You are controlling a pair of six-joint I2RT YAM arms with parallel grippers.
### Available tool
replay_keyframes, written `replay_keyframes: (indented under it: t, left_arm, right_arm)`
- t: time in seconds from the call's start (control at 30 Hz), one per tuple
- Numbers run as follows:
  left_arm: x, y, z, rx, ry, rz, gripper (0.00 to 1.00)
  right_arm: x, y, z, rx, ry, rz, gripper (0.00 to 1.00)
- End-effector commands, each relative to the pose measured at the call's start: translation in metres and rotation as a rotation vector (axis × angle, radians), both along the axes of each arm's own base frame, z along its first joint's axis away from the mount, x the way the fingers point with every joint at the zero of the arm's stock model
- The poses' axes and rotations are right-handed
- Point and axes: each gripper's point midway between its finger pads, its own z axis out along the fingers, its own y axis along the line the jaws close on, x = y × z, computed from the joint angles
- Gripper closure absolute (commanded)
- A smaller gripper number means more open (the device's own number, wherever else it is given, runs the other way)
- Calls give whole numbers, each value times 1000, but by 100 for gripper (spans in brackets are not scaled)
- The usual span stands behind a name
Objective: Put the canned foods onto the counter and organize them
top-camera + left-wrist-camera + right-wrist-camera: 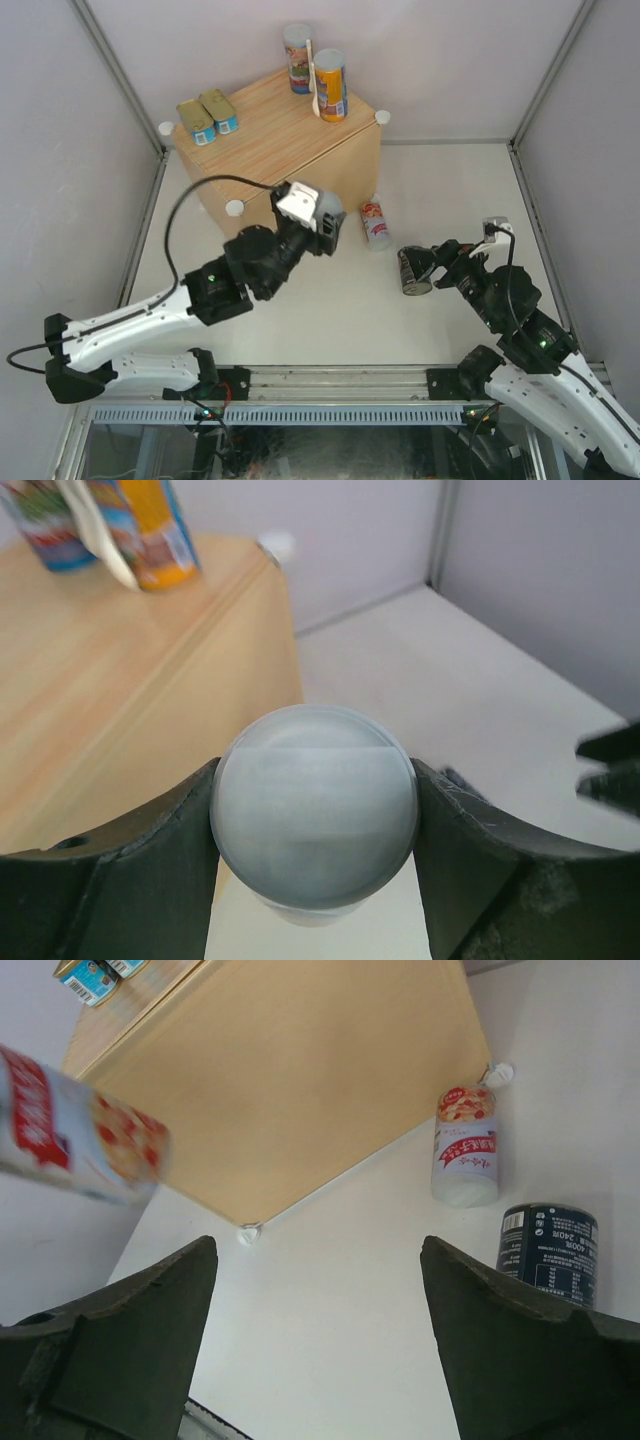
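Observation:
My left gripper is shut on a red-white can, held off the table by the counter's near right corner; the can also shows in the right wrist view. The counter is a light-wood box carrying two flat gold-topped tins, a blue can and an orange can. A second red-white can lies on the table right of the counter. A dark can lies beside my right gripper, which is open and empty; the dark can sits outside its right finger.
White round knobs mark the counter's corners. Grey walls enclose the table on three sides. A metal rail runs along the near edge by the arm bases. The near half of the counter top is bare wood.

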Motion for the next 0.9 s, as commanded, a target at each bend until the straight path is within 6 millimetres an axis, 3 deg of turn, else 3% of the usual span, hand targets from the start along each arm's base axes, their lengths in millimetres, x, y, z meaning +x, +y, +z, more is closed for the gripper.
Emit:
replay_keyframes:
  t: [0.0, 0.17, 0.3, 0.6, 0.87]
  left_arm:
    - [15, 40, 119, -160, -146, 69, 100]
    - [33, 54, 171, -187, -208, 99, 100]
    - [56, 60, 193, -203, -228, 130, 100]
    - [125, 71, 215, -225, -244, 204, 100]
    - [202, 80, 217, -223, -224, 277, 100]
  right_arm:
    - [0, 6, 32, 41, -63, 23, 18]
    - [2, 10, 37, 38, -75, 28, 18]
    - [4, 15, 37, 36, -74, 40, 18]
    - [-1, 23, 38, 27, -82, 76, 19]
    - [-11, 34, 34, 1, -88, 129, 19]
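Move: My left hand still holds the red-white can upright. The free patch of counter top I take it towards lies about 35 cm ahead, 8 cm to the left, its surface some 6 cm below my fingers. The orange can stands about 41 cm ahead and 1 cm right, the rear can 49 cm ahead and 7 cm left, both at hand height. From my right hand that patch is some 38 cm ahead, 30 cm left, 3 cm up. I lift the red-white can with my left hand about 15 cm, swinging a little forward and left as it climbs, then carry it level and ever faster straight forward, over the counter's near edge towards the standing cans, some 20 cm forward in all. My grip holds and my wrist turns roughly 15 degrees counter-clockwise. My empty, open right hand drifts about 3 cm left. ##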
